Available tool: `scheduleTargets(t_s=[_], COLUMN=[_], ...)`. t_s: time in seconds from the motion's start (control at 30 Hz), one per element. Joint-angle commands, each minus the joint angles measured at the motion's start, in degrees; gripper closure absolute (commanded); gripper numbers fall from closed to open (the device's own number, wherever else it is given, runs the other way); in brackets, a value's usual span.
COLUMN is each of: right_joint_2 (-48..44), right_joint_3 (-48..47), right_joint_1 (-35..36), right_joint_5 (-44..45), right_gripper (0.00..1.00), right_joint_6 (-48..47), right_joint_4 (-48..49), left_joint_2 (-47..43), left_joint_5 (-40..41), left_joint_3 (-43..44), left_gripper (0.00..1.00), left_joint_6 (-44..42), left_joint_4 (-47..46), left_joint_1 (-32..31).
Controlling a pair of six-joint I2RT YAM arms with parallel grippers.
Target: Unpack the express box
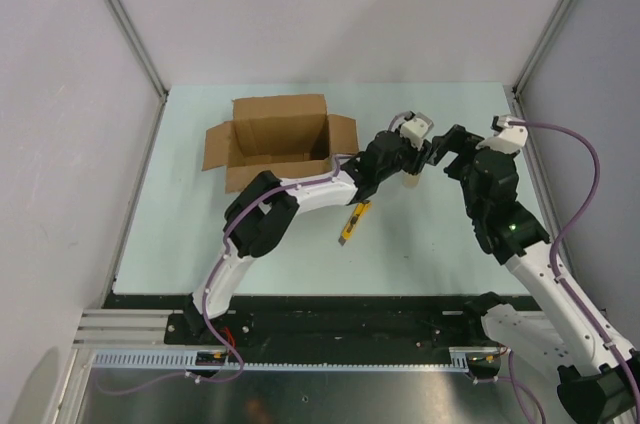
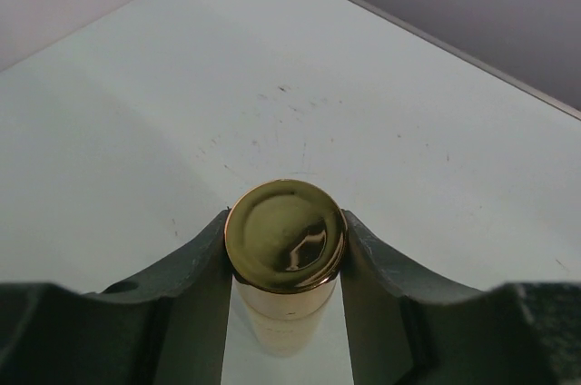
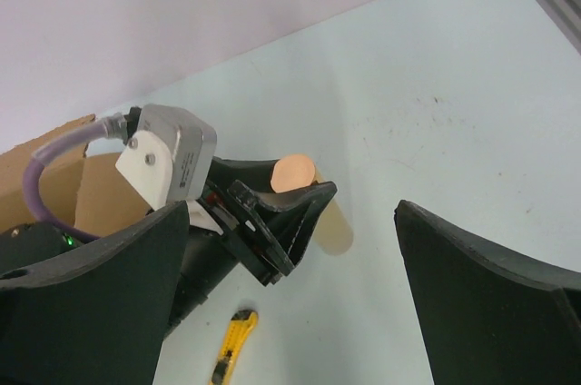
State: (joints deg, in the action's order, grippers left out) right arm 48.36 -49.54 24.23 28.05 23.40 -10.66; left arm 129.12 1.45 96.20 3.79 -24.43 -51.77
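The express box (image 1: 280,139) is a brown cardboard carton at the back left of the table, its top flaps folded out and its inside dark. A corner of the express box (image 3: 50,176) also shows in the right wrist view. My left gripper (image 1: 404,166) has reached right of the box and is shut on a small tan cylinder (image 2: 285,236) with a shiny gold cap, held upright by the cap. My right gripper (image 3: 290,212) hangs open just to the right of that cylinder (image 3: 338,226), nothing between its fingers.
A yellow utility knife (image 1: 352,224) lies on the pale green table (image 1: 450,234) in front of the left forearm, and the knife (image 3: 231,358) shows again below the right gripper. Metal frame posts and grey walls border the table.
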Motion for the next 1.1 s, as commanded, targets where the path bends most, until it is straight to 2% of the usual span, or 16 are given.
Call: scheduleTargets(t_s=[0.0, 0.07, 0.1, 0.17, 0.2, 0.27, 0.3, 0.37, 0.47, 0.5, 0.53, 0.6, 0.7, 0.9, 1.0, 1.07], right_joint_2=[-1.7, -2.0, -2.0, -2.1, -2.1, -2.4, -2.5, -3.0, -3.7, -4.0, -4.1, -4.7, -5.2, -6.1, -5.8, -4.9], right_joint_3=[-2.7, -2.7, -2.7, -2.7, -2.8, -2.7, -2.7, -2.8, -2.7, -2.8, -2.8, -2.8, -4.4, -5.6, -5.7, -5.9], right_joint_1=[-0.8, -0.8, -1.0, -1.3, -1.4, -1.5, -1.5, -1.8, -2.1, -2.2, -2.3, -2.4, -3.0, -6.0, -7.9, -8.8], right_joint_5=[0.2, 0.0, -0.4, -0.5, -0.8, -1.0, -0.8, -0.5, -0.5, -0.6, -0.8, -0.7, 0.2, 0.3, -2.1, -4.0], right_gripper=[0.00, 0.00, 0.00, 0.00, 0.00, 0.00, 0.00, 0.00, 0.00, 0.00, 0.00, 0.00, 0.00, 0.00, 0.00, 0.00], right_joint_6=[-0.4, -0.3, -0.2, -0.1, -0.1, 0.0, 0.2, 0.4, 0.6, 0.6, 0.7, 1.1, 1.8, 4.7, 4.9, 3.4], right_joint_4=[-1.8, -1.9, -2.0, -2.2, -2.1, -2.0, -2.0, -1.7, -1.1, -0.7, -0.5, -0.2, -1.0, -0.9, -1.4, -1.6], left_joint_2=[-1.2, -1.6, -1.8, -2.1, -2.3, -2.7, -3.0, -4.0, -5.2, -5.9, -6.2, -7.6, -10.8, -28.4, -37.2, -43.0], left_joint_5=[4.9, 6.3, 6.8, 7.6, 7.8, 8.1, 8.0, 7.0, 5.0, 5.0, 4.4, 3.9, 4.3, 0.9, 0.7, 2.0], left_joint_3=[-0.8, -1.5, -1.8, -2.2, -2.2, -2.2, -2.2, -2.4, -2.9, -2.9, -2.9, -3.6, -7.1, -18.4, -20.0, -19.1], left_gripper=[0.90, 0.85, 0.78, 0.71, 0.60, 0.49, 0.39, 0.26, 0.16, 0.09, 0.07, 0.01, 0.00, 0.00, 0.00, 0.00], left_joint_6=[-5.3, -5.6, -5.9, -5.9, -5.7, -4.4, -4.2, -4.2, -4.1, -2.7, -2.2, -1.9, 0.4, 3.1, 3.9, 5.4], left_joint_4=[-9.8, -9.8, -9.9, -9.9, -9.8, -9.9, -9.8, -9.8, -9.8, -9.8, -9.8, -9.9, -9.8, -9.3, -2.3, 8.0], left_joint_1=[-1.1, -1.7, -1.8, -2.1, -2.1, -2.1, -2.1, -2.1, -2.1, -2.1, -2.1, -2.1, -2.1, -1.9, -1.2, -0.3])
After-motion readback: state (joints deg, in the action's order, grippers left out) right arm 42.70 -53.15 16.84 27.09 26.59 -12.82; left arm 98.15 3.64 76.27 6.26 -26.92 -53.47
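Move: The left hand already has the gold-capped bottle pinched at its cap, the bottle upright on the table with its middle about 6 cm straight below that hand. The yellow cutter lies roughly 14 cm to the left and 11 cm back, some 14 cm lower; the opened express box is about 35 cm left, 6 cm farther out and 9 cm lower. From the right hand the bottle is some 9 cm ahead, 6 cm left and 22 cm below. Lets go of the bottle's cap: the left hand stays nearly in place while its half-open fingers spread wide, then pulls clear with gathering speed, up about 16 cm and also back and to the left, fingertips tilting up slightly. The empty right hand, still wide open, drifts up and right about 5 cm, away from the bottle. ##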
